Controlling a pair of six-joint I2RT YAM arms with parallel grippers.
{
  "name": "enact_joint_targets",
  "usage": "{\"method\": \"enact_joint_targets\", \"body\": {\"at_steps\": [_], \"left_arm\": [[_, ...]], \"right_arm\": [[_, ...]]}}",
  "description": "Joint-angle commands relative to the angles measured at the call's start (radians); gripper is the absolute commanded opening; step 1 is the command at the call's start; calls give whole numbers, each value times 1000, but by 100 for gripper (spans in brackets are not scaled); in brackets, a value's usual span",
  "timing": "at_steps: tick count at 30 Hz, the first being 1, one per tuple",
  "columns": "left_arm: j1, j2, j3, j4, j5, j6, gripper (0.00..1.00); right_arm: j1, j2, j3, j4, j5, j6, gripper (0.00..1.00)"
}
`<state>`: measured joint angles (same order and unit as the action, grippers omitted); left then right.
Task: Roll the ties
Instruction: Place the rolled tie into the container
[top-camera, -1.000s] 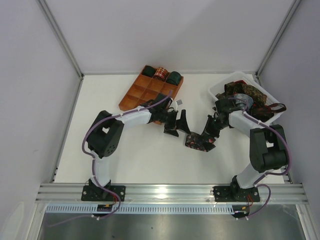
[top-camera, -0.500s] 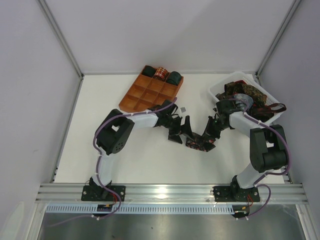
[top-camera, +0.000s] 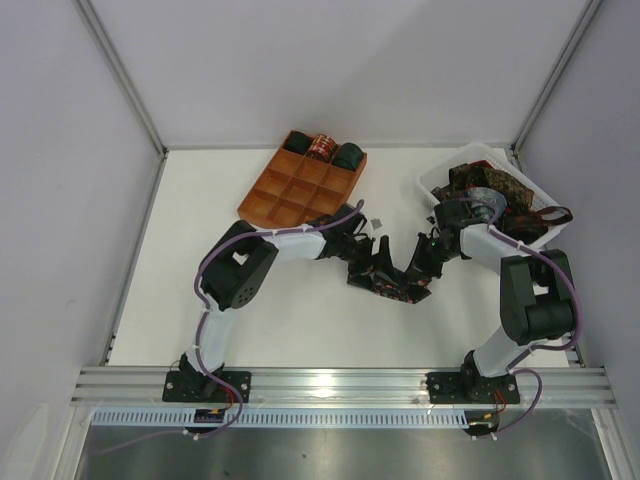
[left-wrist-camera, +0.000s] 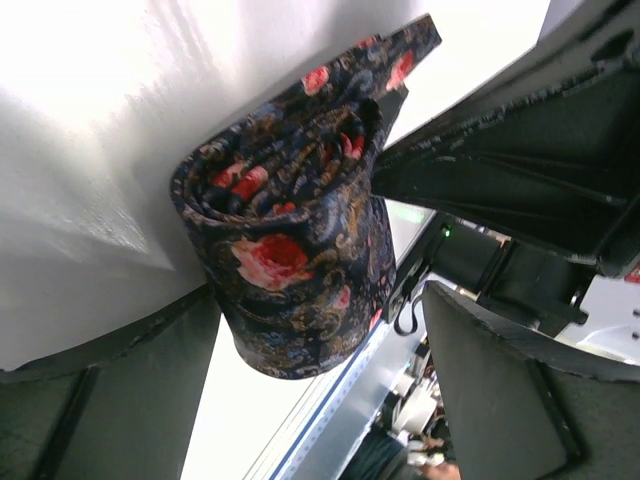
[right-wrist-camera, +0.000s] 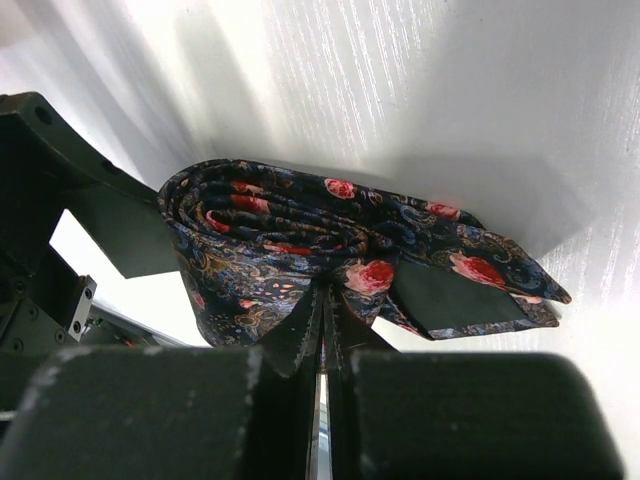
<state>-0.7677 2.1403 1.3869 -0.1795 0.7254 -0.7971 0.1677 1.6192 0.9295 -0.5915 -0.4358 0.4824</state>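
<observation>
A dark floral tie (top-camera: 396, 285) lies on the table as a loose, flattened coil with its tail end sticking out. In the left wrist view the coil (left-wrist-camera: 290, 250) sits between the fingers of my left gripper (left-wrist-camera: 315, 300), which is open; one finger (left-wrist-camera: 110, 400) is close beside the coil and the other (left-wrist-camera: 520, 400) stands clear of it. From the top view, the left gripper (top-camera: 371, 259) is at the coil's left end. My right gripper (right-wrist-camera: 327, 295) is shut, its tips pinching puckered fabric at the coil's (right-wrist-camera: 280, 240) middle.
An orange-brown gridded tray (top-camera: 290, 190) at the back holds three rolled ties (top-camera: 320, 147) in its far row. A white bin (top-camera: 432, 180) at the back right holds a heap of loose ties (top-camera: 495, 190). Both arms meet over the table's middle.
My left gripper has moved right from beside the tray to straddle the coil, its jaws narrowing a little. The right gripper has stayed shut at the tie.
</observation>
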Motion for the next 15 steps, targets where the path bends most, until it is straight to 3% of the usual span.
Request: {"method": "enact_joint_targets", "body": {"at_steps": [1,5,15], "left_arm": [[-1,33,-5,9,-86,-16,88],[-1,46,12,-2,-93,-33,86],[-2,69,15,21,-104,-70,66]], "right_arm": [[-4,-19,-15,9,9,-34,3],[-7,-22,-15,5,6,-38,3],[-7,-16,-31,10,3,-48,2]]}}
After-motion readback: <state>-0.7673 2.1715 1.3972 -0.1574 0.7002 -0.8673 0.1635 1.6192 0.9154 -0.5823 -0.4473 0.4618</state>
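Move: The rolled tie stands between the left gripper's open fingers, its middle about 2 cm right, 1 cm back and 1 cm below that hand. The wooden compartment container lies with its middle some 22 cm ahead and 21 cm left of the left hand, about 2 cm lower; the white basket of ties is about 19 cm ahead and 31 cm right. From the right hand the roll is some 3 cm left, 1 cm back and 1 cm below. Ease the left gripper down about 1 cm, creeping slightly forward, and close its wide-open fingers by roughly a quarter so both come in against the sides of the floral roll. Keep the right gripper shut and nearly still, its tips still against the roll beside the loose tail. ##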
